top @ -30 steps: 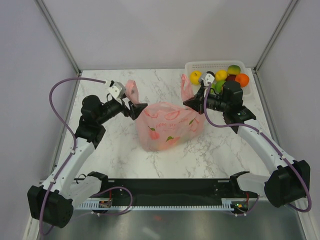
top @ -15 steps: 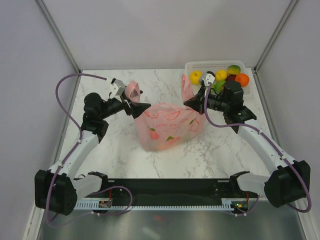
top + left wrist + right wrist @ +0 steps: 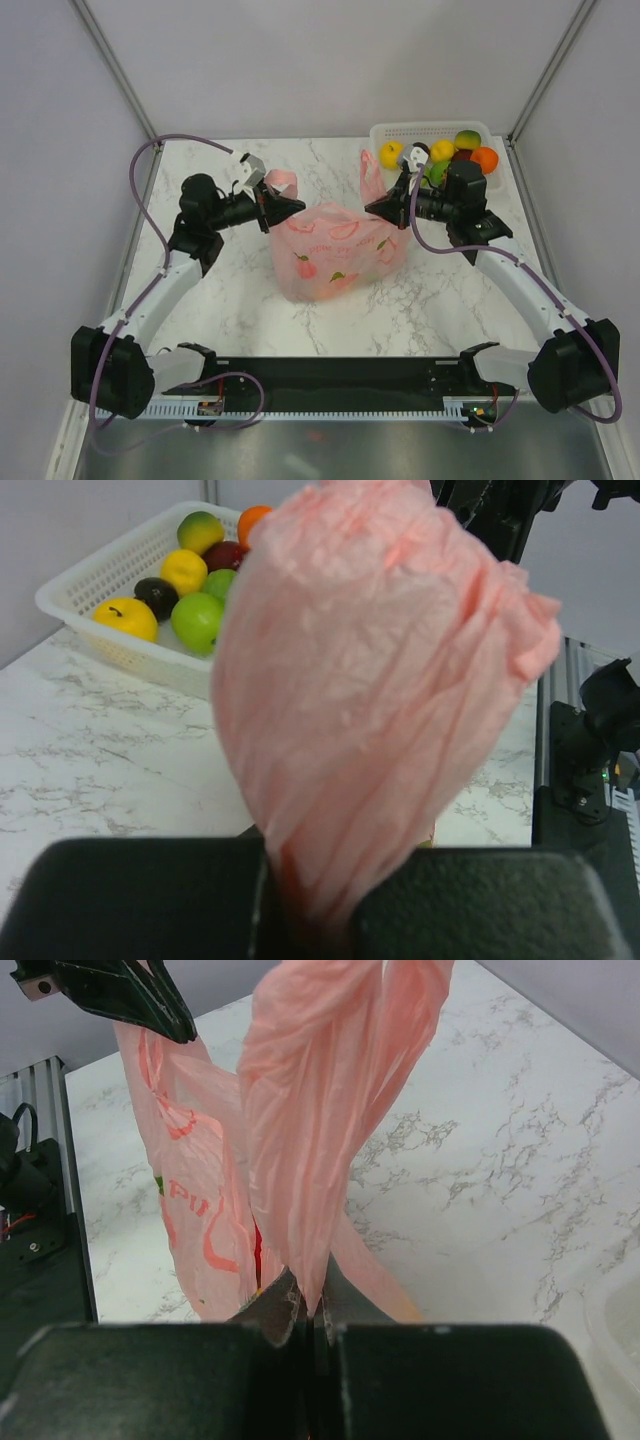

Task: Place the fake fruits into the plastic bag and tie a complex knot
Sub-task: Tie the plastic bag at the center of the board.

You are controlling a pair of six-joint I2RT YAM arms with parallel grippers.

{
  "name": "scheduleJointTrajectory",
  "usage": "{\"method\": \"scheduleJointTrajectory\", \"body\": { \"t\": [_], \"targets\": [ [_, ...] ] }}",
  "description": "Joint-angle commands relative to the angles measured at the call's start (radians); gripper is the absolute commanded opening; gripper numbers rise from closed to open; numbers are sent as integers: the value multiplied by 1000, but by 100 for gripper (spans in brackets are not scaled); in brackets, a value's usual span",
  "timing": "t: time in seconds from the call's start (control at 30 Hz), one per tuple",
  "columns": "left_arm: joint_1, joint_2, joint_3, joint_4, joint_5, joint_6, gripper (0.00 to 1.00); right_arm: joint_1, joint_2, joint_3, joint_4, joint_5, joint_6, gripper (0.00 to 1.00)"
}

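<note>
The pink plastic bag (image 3: 335, 250) lies bulging mid-table, both handle loops pulled upward. My left gripper (image 3: 290, 207) is shut on the left handle (image 3: 380, 680), which fans out above the jaws of the left gripper (image 3: 310, 900). My right gripper (image 3: 375, 208) is shut on the right handle (image 3: 320, 1110), pinched where the right gripper (image 3: 318, 1310) closes. Several fake fruits (image 3: 445, 152) in yellow, green, orange and dark red sit in the basket, and the fake fruits (image 3: 190, 580) also appear in the left wrist view. No knot is visible.
The white lattice basket (image 3: 430, 125) stands at the back right corner, just behind my right arm. Grey walls and frame posts bound the marble table (image 3: 220, 300). The bag body (image 3: 190, 1190) hangs left of my right jaws.
My left gripper moved right onto the bag's left handle and went from open to shut on it. The right gripper kept its hold and place.
</note>
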Motion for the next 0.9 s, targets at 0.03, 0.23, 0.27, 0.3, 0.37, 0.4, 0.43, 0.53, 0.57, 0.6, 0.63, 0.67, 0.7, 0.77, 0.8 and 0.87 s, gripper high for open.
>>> {"method": "scheduleJointTrajectory", "body": {
  "t": [0.03, 0.23, 0.27, 0.3, 0.37, 0.4, 0.43, 0.53, 0.57, 0.6, 0.63, 0.67, 0.7, 0.77, 0.8, 0.87],
  "targets": [
    [-114, -67, 103, -265, -242, 248, 2, 4, 14, 55, 46, -67, 17, 0],
    [-320, -12, 201, -489, -656, 471, 2, 26, 48, 78, 53, -73, 51, 0],
    [-369, -1, 222, -512, -692, 507, 2, 33, 51, 81, 55, -73, 54, 0],
    [-388, 12, 229, -539, -763, 521, 2, 35, 55, 81, 55, -76, 55, 0],
    [-441, 49, 247, -562, -856, 567, 2, 44, 58, 80, 53, -78, 57, 0],
    [-457, 62, 250, -570, -893, 580, 2, 47, 55, 78, 53, -81, 57, 0],
    [-472, 74, 256, -582, -929, 595, 2, 49, 55, 77, 53, -84, 57, 0],
    [-538, 147, 295, -611, -1104, 684, 2, 50, 55, 75, 49, -102, 56, 0],
    [-564, 164, 313, -616, -1144, 726, 2, 50, 55, 75, 46, -114, 57, 0],
    [-573, 193, 322, -615, -1208, 741, 2, 49, 55, 77, 34, -122, 51, 0],
    [-576, 203, 331, -616, -1226, 744, 2, 50, 55, 77, 29, -133, 48, 0],
    [-578, 209, 347, -616, -1235, 739, 2, 50, 55, 78, 21, -136, 43, 0],
    [-578, 212, 350, -616, -1223, 738, 2, 50, 52, 80, 20, -138, 36, 0],
    [-584, 212, 350, -613, -1203, 739, 2, 50, 49, 80, -22, -138, 25, 0],
    [-584, 214, 350, -615, -1206, 741, 2, 50, 45, 80, -40, -136, 20, 0],
    [-587, 217, 350, -615, -1210, 739, 2, 49, 40, 77, -58, -133, 3, 3]
  ]
}}
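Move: The left hand, already pinching the bag's left tail, has the right tail about 13 cm to its right, roughly 3 cm ahead and slightly above. The filled bag body lies about 8 cm to its right, 5 cm back and some 14 cm lower. From the right hand, closed on the right tail, the left tail is about 13 cm to the left and 3 cm ahead, slightly higher; the fruit basket sits about 18 cm ahead, 18 cm to the right, well below. Rightward about 5 cm, then diving some 8 cm and edging forward about 3, the left hand carries its pinched tail towards the right hand's grip, ending below and beside the right tail; its wrist rolls so the fingers, level and pointing right at first, slant down and forward-right. The right hand, still gripping its tail, eases 2–3 cm left and 2 back to meet it. ##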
